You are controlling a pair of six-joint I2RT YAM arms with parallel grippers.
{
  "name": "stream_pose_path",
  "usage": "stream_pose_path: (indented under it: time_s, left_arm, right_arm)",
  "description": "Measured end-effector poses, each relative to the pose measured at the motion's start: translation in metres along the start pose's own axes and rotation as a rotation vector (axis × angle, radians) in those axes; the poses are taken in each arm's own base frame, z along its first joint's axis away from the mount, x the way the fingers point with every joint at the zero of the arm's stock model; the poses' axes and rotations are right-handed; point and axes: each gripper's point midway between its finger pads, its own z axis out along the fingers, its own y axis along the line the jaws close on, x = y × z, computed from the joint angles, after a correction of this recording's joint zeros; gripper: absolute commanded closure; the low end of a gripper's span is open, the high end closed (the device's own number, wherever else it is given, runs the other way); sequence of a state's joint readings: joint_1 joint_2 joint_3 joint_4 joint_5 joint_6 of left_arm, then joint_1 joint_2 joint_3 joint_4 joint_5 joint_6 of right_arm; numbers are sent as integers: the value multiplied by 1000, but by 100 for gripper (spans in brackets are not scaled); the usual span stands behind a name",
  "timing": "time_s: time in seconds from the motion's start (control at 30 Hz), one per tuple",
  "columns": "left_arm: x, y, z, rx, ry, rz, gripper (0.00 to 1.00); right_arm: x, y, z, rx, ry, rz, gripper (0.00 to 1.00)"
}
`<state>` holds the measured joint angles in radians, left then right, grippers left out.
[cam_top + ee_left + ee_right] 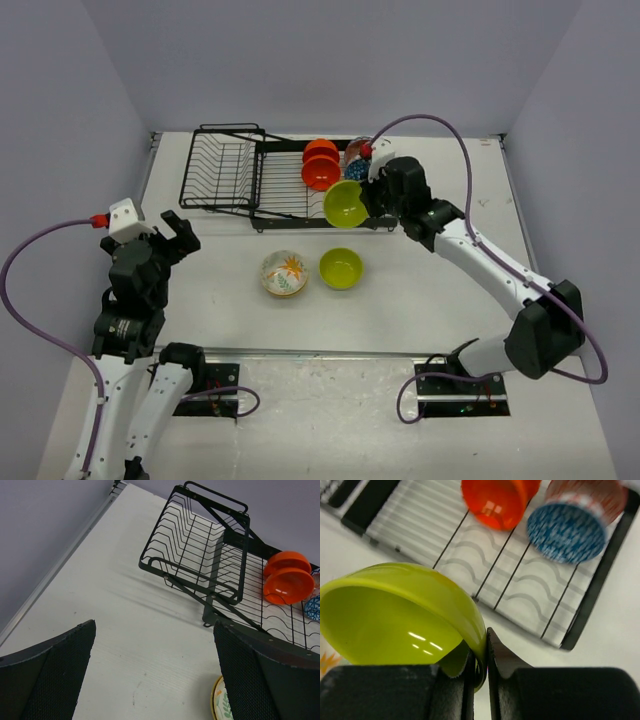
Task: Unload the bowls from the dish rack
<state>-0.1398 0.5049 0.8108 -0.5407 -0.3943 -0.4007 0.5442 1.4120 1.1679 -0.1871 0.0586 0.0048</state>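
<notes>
The black wire dish rack (258,178) stands at the back of the table. Two orange-red bowls (321,165), a blue speckled bowl (352,168) and a pinkish-brown one (357,150) rest in its right section. My right gripper (368,205) is shut on the rim of a lime green bowl (345,203), tilted just above the rack's front edge. In the right wrist view the rim of this bowl (405,615) is pinched in the gripper (485,655). A second lime green bowl (341,268) and a floral bowl (284,273) sit on the table. My left gripper (175,235) hangs open and empty.
The left wrist view shows the rack's basket section (190,575) with nothing in it, the orange-red bowls (286,577) beyond, and the floral bowl's edge (220,702) by the right finger. Grey walls enclose the table on three sides.
</notes>
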Motion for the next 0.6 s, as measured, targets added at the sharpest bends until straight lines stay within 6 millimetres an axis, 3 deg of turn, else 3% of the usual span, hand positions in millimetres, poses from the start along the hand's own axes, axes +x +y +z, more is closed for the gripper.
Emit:
stream_pose_path:
  time_s: [0.13,0.27,0.43,0.6]
  left_arm:
    - [0,0,0,1,0,0,0]
    - [0,-1,0,5,2,0,0]
    - [2,-3,0,16,9,1,0]
    - [2,-4,0,22,10,1,0]
  right_arm:
    - [54,23,-19,-113,242,57,100]
    - [91,31,-38,-152,432,69,100]
    - [117,31,-46,-153,609,66,100]
    - [134,33,-37,-151,716,60,100]
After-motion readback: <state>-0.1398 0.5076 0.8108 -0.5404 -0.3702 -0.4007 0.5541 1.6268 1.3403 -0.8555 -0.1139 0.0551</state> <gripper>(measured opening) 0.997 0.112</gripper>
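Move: The right hand holds a green bowl by its rim over the front of the rack. The green bowl on the table lies about 11 cm back from this hand, 5 cm to its left and 20 cm below. The patterned bowls stand some 13 cm farther left, 1 cm nearer the base. In the rack, the blue bowl is about 12 cm ahead of the hand. From the left hand, the table's green bowl is roughly 38 cm right, about level. Down and back from the rack's front towards the green bowl on the table, the right hand brings its own green bowl, about 11 cm down and 9 cm back. The backward travel comes quickly and then dies out while the sinking goes on; meanwhile the wrist tips some 40 degrees finger-down, the fingers keeping their pinch on the rim. ##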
